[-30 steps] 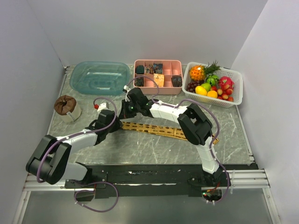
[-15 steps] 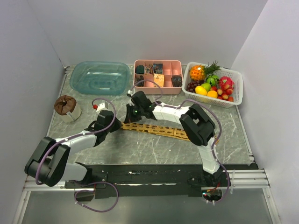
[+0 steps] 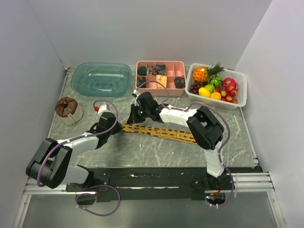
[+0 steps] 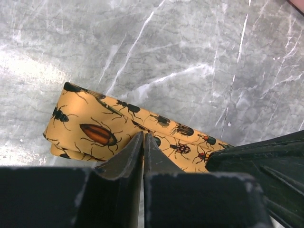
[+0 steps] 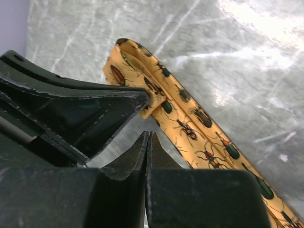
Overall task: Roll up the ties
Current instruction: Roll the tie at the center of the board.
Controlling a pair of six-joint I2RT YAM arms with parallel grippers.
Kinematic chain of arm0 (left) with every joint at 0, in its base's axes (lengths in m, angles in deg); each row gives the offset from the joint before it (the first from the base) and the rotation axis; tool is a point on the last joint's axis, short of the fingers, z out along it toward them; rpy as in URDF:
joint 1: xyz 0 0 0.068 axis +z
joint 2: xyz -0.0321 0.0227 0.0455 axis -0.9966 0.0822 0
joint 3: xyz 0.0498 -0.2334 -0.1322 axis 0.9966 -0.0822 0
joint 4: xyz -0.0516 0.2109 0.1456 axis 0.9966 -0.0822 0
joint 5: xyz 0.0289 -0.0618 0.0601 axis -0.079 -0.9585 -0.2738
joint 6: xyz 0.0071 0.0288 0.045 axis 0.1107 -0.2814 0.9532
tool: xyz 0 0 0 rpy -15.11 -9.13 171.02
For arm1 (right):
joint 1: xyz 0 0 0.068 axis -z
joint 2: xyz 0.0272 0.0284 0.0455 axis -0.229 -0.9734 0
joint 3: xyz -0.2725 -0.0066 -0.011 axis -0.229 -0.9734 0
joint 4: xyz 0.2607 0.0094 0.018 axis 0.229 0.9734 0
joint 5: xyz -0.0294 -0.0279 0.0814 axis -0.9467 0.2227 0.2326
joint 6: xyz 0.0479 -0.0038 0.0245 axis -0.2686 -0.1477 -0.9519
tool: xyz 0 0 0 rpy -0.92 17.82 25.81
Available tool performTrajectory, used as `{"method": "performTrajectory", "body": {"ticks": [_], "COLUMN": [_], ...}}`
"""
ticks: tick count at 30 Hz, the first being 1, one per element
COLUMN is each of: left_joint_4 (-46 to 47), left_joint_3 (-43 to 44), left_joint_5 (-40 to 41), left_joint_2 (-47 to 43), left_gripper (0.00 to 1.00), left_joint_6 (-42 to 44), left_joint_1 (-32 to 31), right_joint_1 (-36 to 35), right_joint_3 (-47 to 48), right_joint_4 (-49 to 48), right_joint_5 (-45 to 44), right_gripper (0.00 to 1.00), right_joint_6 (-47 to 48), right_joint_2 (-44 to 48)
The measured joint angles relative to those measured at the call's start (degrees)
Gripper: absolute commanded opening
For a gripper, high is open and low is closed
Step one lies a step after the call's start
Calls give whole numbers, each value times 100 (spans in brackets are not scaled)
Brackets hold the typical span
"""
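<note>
A golden-yellow tie [image 3: 159,132] printed with beetles lies slanted across the grey marble table, its left end folded over on itself [image 4: 90,130]. My left gripper [image 4: 143,135] is at that folded end, its jaws closed together on the edge of the fold; from the right wrist its black tip [image 5: 147,99] pinches the doubled cloth. In the top view it sits at the tie's left end [image 3: 119,127]. My right gripper [image 5: 148,134] is shut and holds nothing; it hovers just beside the tie [image 5: 199,123], close behind the left one [image 3: 134,119].
Along the back stand a teal plastic tub [image 3: 102,78], a pink compartment tray [image 3: 160,88] holding small dark bundles, and a white basket [image 3: 240,97] of fruit. A brown bundle in a small cup [image 3: 66,108] sits at the far left.
My left gripper has closed onto the tie's folded end. The right gripper stayed shut and shifted slightly to the right along the tie.
</note>
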Motion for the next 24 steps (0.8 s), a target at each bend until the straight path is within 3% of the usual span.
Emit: {"method": "performTrajectory", "body": {"ticks": [9, 10, 15, 24], "left_joint_4": [-72, -125, -348, -686], "left_joint_3": [138, 205, 422, 221], "left_joint_5": [55, 74, -2, -688], "left_joint_2": [-610, -673, -855, -914], "left_gripper": [36, 43, 58, 57], "left_joint_6": [175, 192, 275, 221], "left_joint_1": [24, 55, 566, 1904], "right_joint_1": [-48, -61, -219, -476], "right_joint_3": [22, 42, 433, 1102], "right_joint_4": [-81, -70, 63, 660], "right_joint_5": [92, 90, 20, -282], "right_gripper": [0, 0, 0, 0], "right_joint_6": [-37, -35, 37, 302], "right_joint_2": [-4, -11, -264, -754]}}
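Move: The tie's folded left end lies about 7 cm to the left of my left hand and 1 cm lower; the flap's loose end is right under those nearly shut fingers. From there the teal bin stands roughly 26 cm ahead and 11 cm left, the brown pouch some 27 cm left and 7 cm ahead. For my right hand that loose end lies about 3 cm left, 1 cm back and 3 cm below, the folded end 10 cm left. I take my left fingers off the flap's loose end, lifting them about 6 cm as they open to over half, then swing left some 9 cm along the tie to above its folded end, turning a little counter-clockwise and sinking slightly at the last. Meanwhile my right hand, still shut, shifts about 4 cm left to the loose end, at first barely rising, then coming down close over it. ##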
